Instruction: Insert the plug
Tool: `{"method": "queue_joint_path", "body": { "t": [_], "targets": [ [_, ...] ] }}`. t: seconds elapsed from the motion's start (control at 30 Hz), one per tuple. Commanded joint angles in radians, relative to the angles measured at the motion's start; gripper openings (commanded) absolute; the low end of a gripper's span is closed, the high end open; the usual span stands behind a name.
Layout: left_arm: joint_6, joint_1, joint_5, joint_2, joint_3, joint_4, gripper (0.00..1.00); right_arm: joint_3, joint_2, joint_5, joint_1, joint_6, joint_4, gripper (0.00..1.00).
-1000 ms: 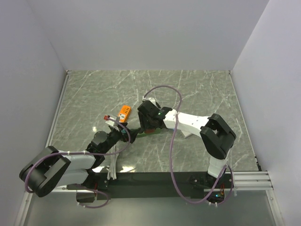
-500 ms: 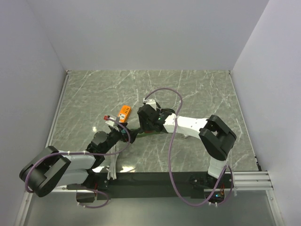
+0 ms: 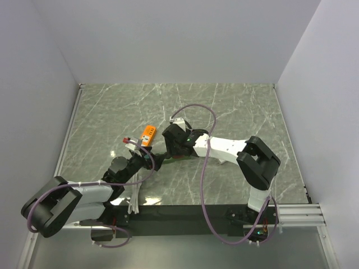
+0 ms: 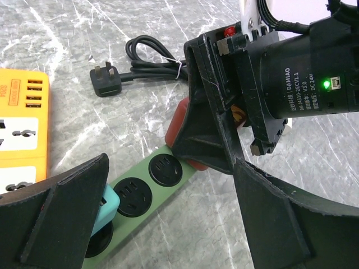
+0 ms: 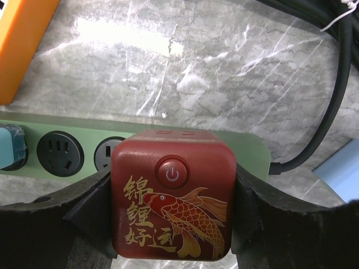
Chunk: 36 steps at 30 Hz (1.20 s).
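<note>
A red cube plug (image 5: 173, 202) with a gold fish print and a power button sits between the fingers of my right gripper (image 5: 173, 208), which is shut on it. It hangs over the cable end of the green power strip (image 5: 67, 130) and partly covers one socket. Whether it touches the strip I cannot tell. In the left wrist view the red plug (image 4: 176, 122) shows behind the right gripper's black fingers (image 4: 208, 131). My left gripper (image 4: 174, 224) stands open astride the green strip (image 4: 150, 184), beside a teal plug (image 4: 106, 210) seated in it.
An orange power strip (image 4: 22, 129) lies left of the green one. A loose black plug (image 4: 105, 81) with its coiled cable lies beyond it. White cables (image 3: 133, 202) trail near the left arm's base. A pale blue object (image 5: 342, 176) lies at the right.
My right gripper has stayed almost in place with the red plug. The left gripper has stayed open and almost still.
</note>
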Motion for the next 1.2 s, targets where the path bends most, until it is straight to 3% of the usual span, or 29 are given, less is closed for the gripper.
{"method": "queue_joint_path", "body": {
  "t": [0.0, 0.13, 0.17, 0.6, 0.97, 1.17],
  "targets": [
    [-0.021, 0.0, 0.012, -0.009, -0.032, -0.051, 0.99, -0.023, 0.005, -0.144, 0.041, -0.022, -0.249, 0.43],
    [-0.021, 0.0, 0.008, -0.015, -0.027, -0.064, 1.0, -0.017, -0.037, -0.121, 0.033, -0.033, -0.247, 0.57],
    [-0.021, 0.0, 0.008, -0.018, -0.026, -0.067, 0.99, -0.02, -0.058, -0.122, 0.03, -0.037, -0.241, 0.93],
    [-0.018, 0.0, -0.004, -0.021, -0.014, -0.085, 0.99, -0.026, -0.155, -0.165, 0.004, -0.091, -0.092, 0.96],
    [-0.013, 0.0, -0.038, -0.038, 0.005, -0.126, 0.99, -0.106, -0.416, -0.138, -0.001, -0.105, -0.117, 0.97],
    [-0.027, 0.0, -0.128, -0.096, 0.011, -0.191, 0.99, -0.247, -0.603, -0.096, -0.103, -0.069, -0.046, 0.97]
  ]
}}
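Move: The red plug, already on the green strip, is still in the right fingers, its middle roughly 1 cm below that hand point. From the right hand, the teal plug lies about 11 cm left and 2 cm back, the cable's black plug some 9 cm forward and 4 cm left, and the blue block roughly 13 cm right, straight across. From the left hand, the red plug lies about 9 cm right, 4 cm forward and 6 cm lower. The right hand opens, releasing the red plug, backs off about 4 cm, then rises some 10 cm, veering right. ##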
